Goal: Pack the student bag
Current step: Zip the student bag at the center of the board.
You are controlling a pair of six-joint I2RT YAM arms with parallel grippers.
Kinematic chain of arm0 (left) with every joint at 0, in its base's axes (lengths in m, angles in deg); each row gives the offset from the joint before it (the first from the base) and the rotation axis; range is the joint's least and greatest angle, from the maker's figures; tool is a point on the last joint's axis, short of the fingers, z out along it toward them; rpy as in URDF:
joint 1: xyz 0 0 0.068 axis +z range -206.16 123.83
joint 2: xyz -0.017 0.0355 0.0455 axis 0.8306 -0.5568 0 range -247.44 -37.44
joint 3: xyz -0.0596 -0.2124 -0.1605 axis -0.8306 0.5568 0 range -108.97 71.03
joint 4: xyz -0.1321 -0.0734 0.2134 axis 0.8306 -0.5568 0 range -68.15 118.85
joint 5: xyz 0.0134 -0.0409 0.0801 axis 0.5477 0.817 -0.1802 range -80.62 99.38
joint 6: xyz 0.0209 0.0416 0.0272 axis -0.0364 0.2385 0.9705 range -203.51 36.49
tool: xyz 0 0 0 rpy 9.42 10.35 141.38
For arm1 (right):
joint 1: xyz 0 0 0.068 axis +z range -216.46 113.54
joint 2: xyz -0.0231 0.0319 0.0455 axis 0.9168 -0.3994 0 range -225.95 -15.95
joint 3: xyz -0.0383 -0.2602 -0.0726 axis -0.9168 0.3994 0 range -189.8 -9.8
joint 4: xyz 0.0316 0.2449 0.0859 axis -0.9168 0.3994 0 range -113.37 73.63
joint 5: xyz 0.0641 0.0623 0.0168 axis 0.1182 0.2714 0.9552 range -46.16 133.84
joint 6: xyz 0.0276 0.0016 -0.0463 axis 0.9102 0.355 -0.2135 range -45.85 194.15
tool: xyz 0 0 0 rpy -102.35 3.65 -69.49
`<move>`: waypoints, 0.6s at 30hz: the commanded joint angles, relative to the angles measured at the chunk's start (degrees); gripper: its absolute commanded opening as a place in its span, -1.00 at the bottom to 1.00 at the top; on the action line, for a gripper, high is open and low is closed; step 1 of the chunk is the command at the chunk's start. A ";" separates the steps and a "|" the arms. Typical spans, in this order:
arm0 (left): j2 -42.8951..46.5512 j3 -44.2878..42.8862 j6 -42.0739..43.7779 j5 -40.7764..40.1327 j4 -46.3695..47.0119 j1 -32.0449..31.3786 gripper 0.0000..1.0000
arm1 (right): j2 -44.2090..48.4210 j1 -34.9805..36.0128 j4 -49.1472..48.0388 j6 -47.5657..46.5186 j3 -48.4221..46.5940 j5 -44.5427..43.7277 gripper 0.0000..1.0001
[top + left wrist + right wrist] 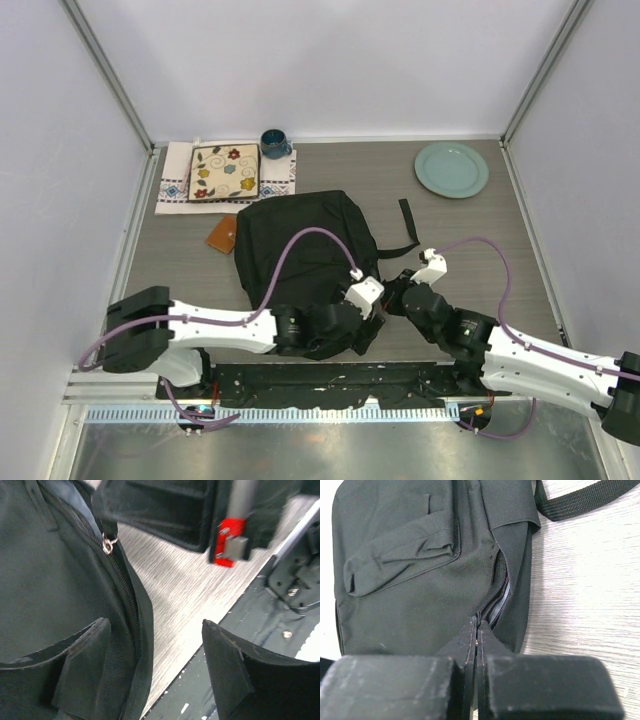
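Observation:
The student bag [300, 235] is a large black backpack lying flat in the middle of the table. My right gripper [478, 624] is shut on the bag's zipper [500, 587] at the middle of its right side, where the zip gapes a little and shows grey lining. From above, the right gripper [393, 296] sits about midway along that side. My left gripper [152, 647] is open beside it, with one finger [82, 665] over the bag's edge [132, 610] and the other over the black mat. Nothing is held between them. The left gripper [368, 325] hangs over the bag's near end.
A brown wallet [222, 234] lies left of the bag. A patterned square plate [224, 172] on a cloth and a blue mug [275, 143] stand at the back left. A teal plate [452, 169] is at the back right. A black mat [330, 380] lines the near edge.

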 commanded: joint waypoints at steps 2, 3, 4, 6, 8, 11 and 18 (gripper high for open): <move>-5.35 -1.86 1.16 -1.53 4.29 -0.24 0.18 | 0.79 -0.25 -1.02 -1.42 -2.14 -2.09 -0.98; -5.80 -1.77 0.99 -1.44 4.38 -0.24 -0.01 | 0.88 -0.25 -1.02 -1.42 -2.14 -2.27 -0.99; -5.98 -1.43 0.64 -1.61 4.56 -0.24 -0.45 | 0.88 -0.25 -0.93 -1.50 -2.22 -2.53 -0.98; -5.54 -0.81 -0.50 -1.53 4.91 -0.24 -0.73 | 0.53 -0.25 -0.58 -1.59 -2.49 -4.11 -0.98; -3.88 1.21 -2.34 -0.74 6.04 -0.32 -1.00 | -0.70 -0.34 -0.40 -1.86 -3.36 -5.69 -0.99; -1.77 5.77 -4.80 2.23 9.64 -0.24 -1.00 | -2.72 -0.69 -0.49 -2.38 -4.59 -7.62 -0.98; -0.79 10.35 -7.45 6.91 10.36 -2.08 -1.00 | -7.12 -4.73 -3.21 -5.46 -7.06 -7.11 -0.98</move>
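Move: The right gripper already holds the zip's pull tab, with the slider just below its tips. From this hand the far end of the still-open stretch lies some 7 cm ahead, the flap corner about 10 cm ahead and 2 cm right, and the strap's near end roughly 13 cm ahead and 3 cm right. The bag's zip edge lies about 4 cm below the open left gripper and 1 cm ahead, the slider some 8 cm ahead and 4 cm right of that gripper. Bring the left gripper straight down nearly 4 cm over the zip edge and shut the open fingers so that they pinch the closed part of the zip behind the slider; then ease that hand back and left by about 1.5 cm. As it begins to draw back, keep the right fingers shut on the pull and draw it forward and slightly right, about 2 cm, along the zip towards the flap. ##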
